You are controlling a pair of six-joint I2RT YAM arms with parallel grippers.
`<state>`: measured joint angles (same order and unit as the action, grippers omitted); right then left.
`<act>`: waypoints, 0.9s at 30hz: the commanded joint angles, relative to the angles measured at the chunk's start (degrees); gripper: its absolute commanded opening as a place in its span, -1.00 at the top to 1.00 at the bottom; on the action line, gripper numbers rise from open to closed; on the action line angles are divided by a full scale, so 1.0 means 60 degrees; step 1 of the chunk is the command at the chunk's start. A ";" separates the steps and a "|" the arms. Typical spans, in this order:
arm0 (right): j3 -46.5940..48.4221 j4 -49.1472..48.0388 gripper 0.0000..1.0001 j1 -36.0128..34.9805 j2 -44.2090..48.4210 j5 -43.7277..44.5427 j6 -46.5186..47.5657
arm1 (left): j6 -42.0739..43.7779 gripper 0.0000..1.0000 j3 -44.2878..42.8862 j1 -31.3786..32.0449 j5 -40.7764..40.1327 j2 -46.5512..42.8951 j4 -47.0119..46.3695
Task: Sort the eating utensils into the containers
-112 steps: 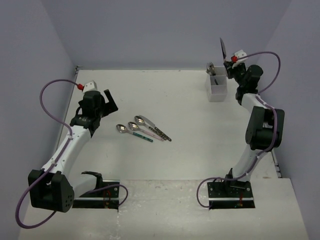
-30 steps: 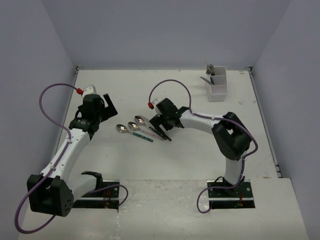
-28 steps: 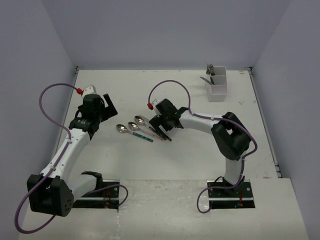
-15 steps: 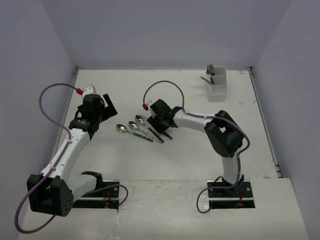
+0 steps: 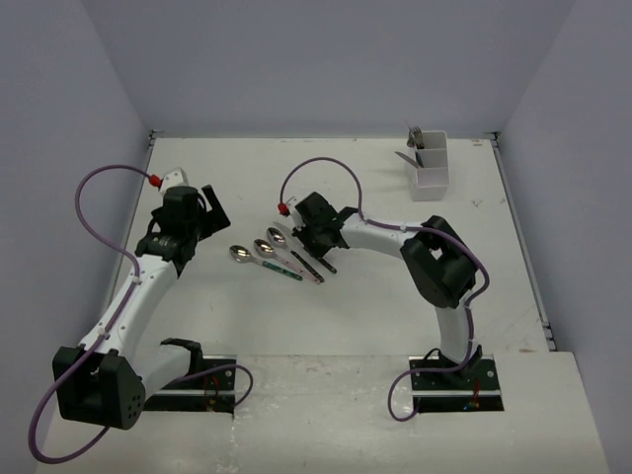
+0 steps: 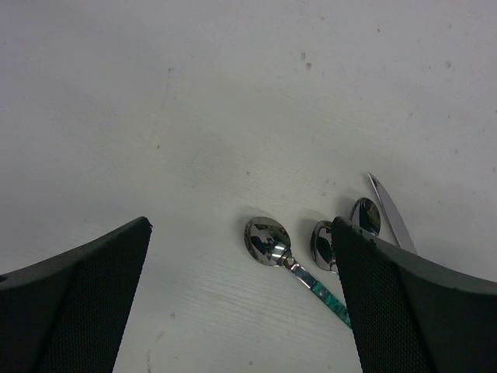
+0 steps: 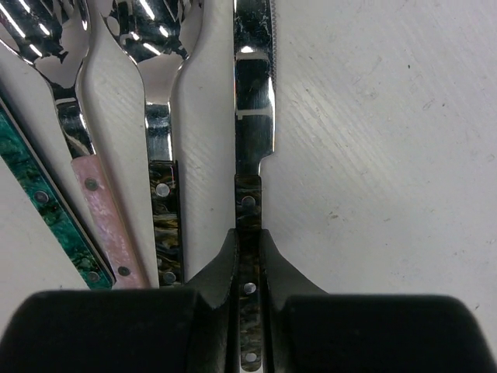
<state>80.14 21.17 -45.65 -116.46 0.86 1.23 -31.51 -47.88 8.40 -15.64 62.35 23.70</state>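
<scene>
Three spoons and a knife lie side by side at mid-table: a teal-handled spoon (image 5: 240, 254), a pink-handled spoon (image 5: 265, 248), a dark-handled spoon (image 5: 277, 237) and a dark-handled knife (image 5: 324, 263). My right gripper (image 5: 314, 237) is low over them. In the right wrist view it (image 7: 248, 241) is shut on the knife's (image 7: 253, 116) dark patterned handle, with the knife flat on the table. My left gripper (image 5: 202, 212) is open and empty, hovering to the left of the spoons (image 6: 267, 239). The white cutlery holder (image 5: 430, 168) stands at the far right with utensils in it.
Purple-grey walls close the table on three sides. The right arm stretches across the table from its base (image 5: 457, 380) to the utensil row. The left arm's base (image 5: 220, 374) is at the near left.
The right arm came from above the holder, where it held a knife, down to the utensil row. In the last second it slid a little left along the dark-handled knife.
</scene>
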 commanded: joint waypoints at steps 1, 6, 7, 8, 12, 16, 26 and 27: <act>-0.0317 -0.0684 1.00 0.0166 0.1039 -0.0292 0.0262 | -0.0066 -1.00 0.0011 0.0064 -0.0250 -0.0225 0.0034; -0.1416 -0.2676 1.00 0.0985 0.3455 -0.0553 0.0512 | -0.0008 -1.00 0.0011 0.0064 -0.0308 -0.0371 0.0005; -0.1737 -0.3186 1.00 0.1422 0.3778 -0.0815 0.0512 | -0.0008 -1.00 0.0025 0.0064 -0.0323 -0.0415 -0.0054; -0.1900 -0.3525 1.00 0.1644 0.4100 -0.0919 0.0497 | 0.0007 -1.00 0.0011 0.0064 -0.0323 -0.0430 -0.0069; -0.2897 -0.5489 1.00 0.2757 0.5506 -0.1110 0.1023 | -0.0008 -1.00 0.0011 0.0064 -0.0338 -0.0430 -0.0142; -0.2942 -0.6805 1.00 0.4656 0.5510 -0.1855 0.1859 | -0.0008 -1.00 -0.0047 0.0064 -0.0382 -0.0416 -0.0230; -0.2050 -1.0647 1.00 0.8397 0.2963 -0.6922 0.2549 | 0.0079 -1.00 -0.0662 0.0064 -0.0281 0.0052 -0.0551; -0.1584 -1.0778 1.00 0.8588 0.2714 -0.7245 0.2200 | 0.0124 -1.00 -0.0706 0.0064 -0.0004 0.0242 -0.0668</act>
<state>64.47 -33.87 2.50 -96.92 -29.91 14.90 -31.44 -49.12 8.40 -17.06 62.22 23.11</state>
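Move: The right hand is down at the table with the dark knife's handle between its fingers. The container it is bound for stands about 24 cm ahead and 31 cm to the right, its middle some 4 cm higher. The dark-handled spoon lies about 5 cm to the left and 1 cm back, the pink-handled spoon 9 cm left and 2 cm back. From the left hand the container is roughly 24 cm ahead, 60 cm to the right and 11 cm below. Keeping its pinch on the dark knife's handle, the right hand lifts the knife off the table, first mostly up, then sweeping right and forward towards the container. It covers about 28 cm right, 20 cm forward and 24 cm up net, sinking slightly at the end. The wrist tips up about 60 degrees, bringing the fingers near level and the blade upright. ##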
